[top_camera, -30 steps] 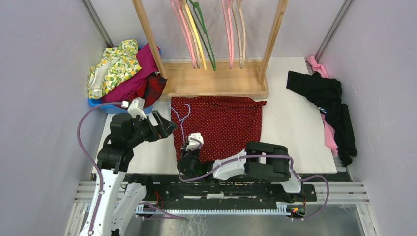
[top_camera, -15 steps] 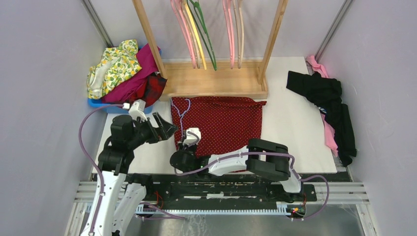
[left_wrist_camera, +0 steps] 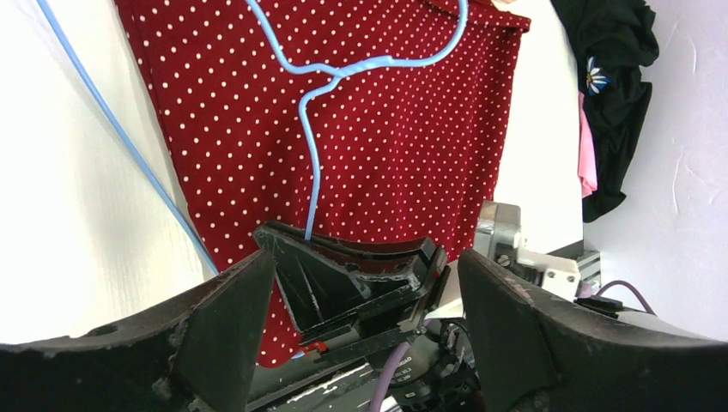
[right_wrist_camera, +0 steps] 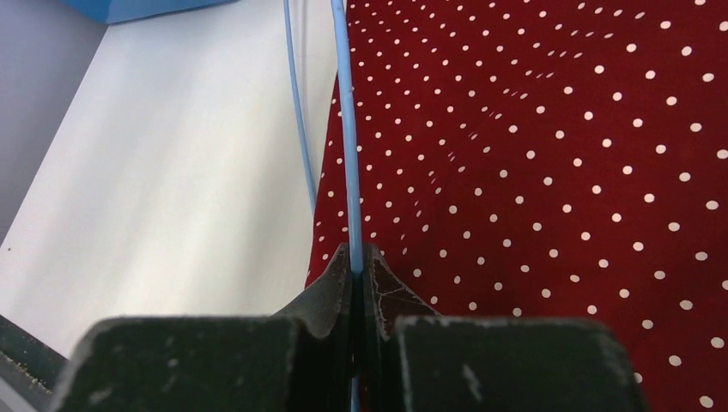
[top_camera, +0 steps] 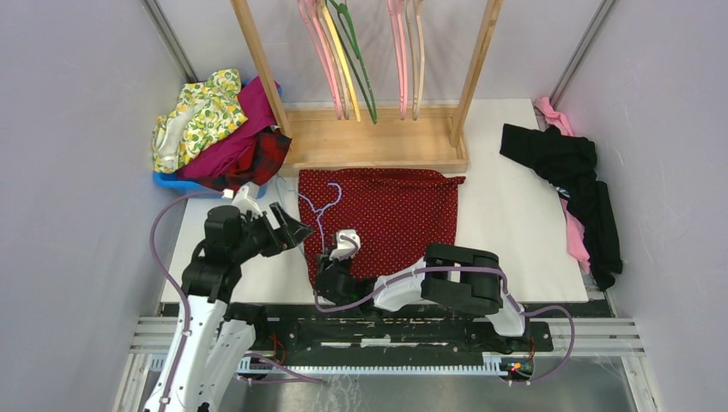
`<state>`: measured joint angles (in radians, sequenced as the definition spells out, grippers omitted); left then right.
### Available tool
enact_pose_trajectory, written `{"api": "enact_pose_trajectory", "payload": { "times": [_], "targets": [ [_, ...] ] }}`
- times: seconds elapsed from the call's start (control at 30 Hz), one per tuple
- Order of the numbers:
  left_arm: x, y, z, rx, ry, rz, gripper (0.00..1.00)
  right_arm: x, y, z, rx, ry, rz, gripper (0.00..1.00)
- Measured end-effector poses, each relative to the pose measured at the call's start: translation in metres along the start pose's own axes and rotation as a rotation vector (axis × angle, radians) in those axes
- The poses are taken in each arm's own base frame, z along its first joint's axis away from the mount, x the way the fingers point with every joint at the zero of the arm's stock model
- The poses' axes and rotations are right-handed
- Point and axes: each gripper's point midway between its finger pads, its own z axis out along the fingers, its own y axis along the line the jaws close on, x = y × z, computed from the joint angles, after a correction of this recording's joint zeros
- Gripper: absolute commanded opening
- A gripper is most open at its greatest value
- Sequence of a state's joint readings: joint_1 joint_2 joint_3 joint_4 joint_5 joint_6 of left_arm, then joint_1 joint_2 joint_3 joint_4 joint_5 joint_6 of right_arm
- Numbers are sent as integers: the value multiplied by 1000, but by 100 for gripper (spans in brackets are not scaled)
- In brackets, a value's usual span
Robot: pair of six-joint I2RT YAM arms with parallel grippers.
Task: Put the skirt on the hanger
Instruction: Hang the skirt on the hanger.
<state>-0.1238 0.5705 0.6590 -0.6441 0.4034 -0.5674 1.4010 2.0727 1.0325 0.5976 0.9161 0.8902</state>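
The dark-red polka-dot skirt [top_camera: 386, 215] lies flat on the table in front of the wooden rack. It also shows in the left wrist view [left_wrist_camera: 403, 129] and the right wrist view [right_wrist_camera: 532, 154]. The thin lilac-blue hanger [top_camera: 319, 210] lies across the skirt's left edge, hook towards the rack. My right gripper [top_camera: 330, 256] is shut on one wire of the hanger [right_wrist_camera: 347, 129], fingers pinched together [right_wrist_camera: 356, 257]. My left gripper [top_camera: 292, 226] is open and empty just left of the skirt. Through its wide jaws [left_wrist_camera: 367, 257] I see the right gripper holding the hanger wire [left_wrist_camera: 312, 172].
A wooden rack [top_camera: 378, 144] with pink, yellow and green hangers stands at the back. A blue bin [top_camera: 172, 182] piled with floral, magenta and plaid clothes sits at the back left. Black and pink garments [top_camera: 579, 184] lie at the right.
My right gripper barely moved with the hanger, and the hook now lies slightly further onto the skirt. My left gripper came down slightly, staying open.
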Motion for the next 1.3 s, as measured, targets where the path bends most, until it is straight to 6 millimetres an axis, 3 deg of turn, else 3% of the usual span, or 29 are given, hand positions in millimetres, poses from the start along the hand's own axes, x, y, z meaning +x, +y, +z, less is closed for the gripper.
{"api": "enact_pose_trajectory", "payload": {
  "times": [0.23,0.4,0.6,0.9,1.1,1.3],
  "targets": [
    [8,10,11,-21,6,-79,80,0,-4,1,4,-6,45,1],
    [8,28,30,-80,8,-141,80,0,-5,2,9,-4,57,1],
    [23,60,50,-192,44,-206,68,0,-8,3,17,-3,68,1],
    [13,85,68,-299,1,-222,49,-1,-9,6,21,-2,75,1],
    [10,106,83,-394,4,-226,48,-1,-9,6,16,5,79,1],
    [10,114,99,-445,10,-191,50,-1,-9,7,16,7,81,1]
  ]
}}
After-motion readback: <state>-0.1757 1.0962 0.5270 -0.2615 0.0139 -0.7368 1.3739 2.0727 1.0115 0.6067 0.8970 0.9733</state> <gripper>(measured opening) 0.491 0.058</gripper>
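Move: Ahead of the left hand by about 7 cm, some 4 cm to its left and 16 cm below, lies the middle of the blue hanger's long bar, beside the skirt's left edge. The hanger's neck is roughly 9 cm ahead, 3 cm right and 14 cm down; the skirt's middle is about 4 cm ahead, 17 cm right and 18 cm down. From the right hand, the bar's middle is 8 cm ahead and 7 cm left, slightly lower. Sinking about 12 cm while reaching 7 to 8 cm forward and a little left, the left hand comes down towards the hanger's long bar beside the skirt's left edge. It swings some 20 degrees counter-clockwise, tips further down and closes its wide-open fingers to about half, with no grip taken yet. The right hand stays nearly in place, still pinching the hanger. ##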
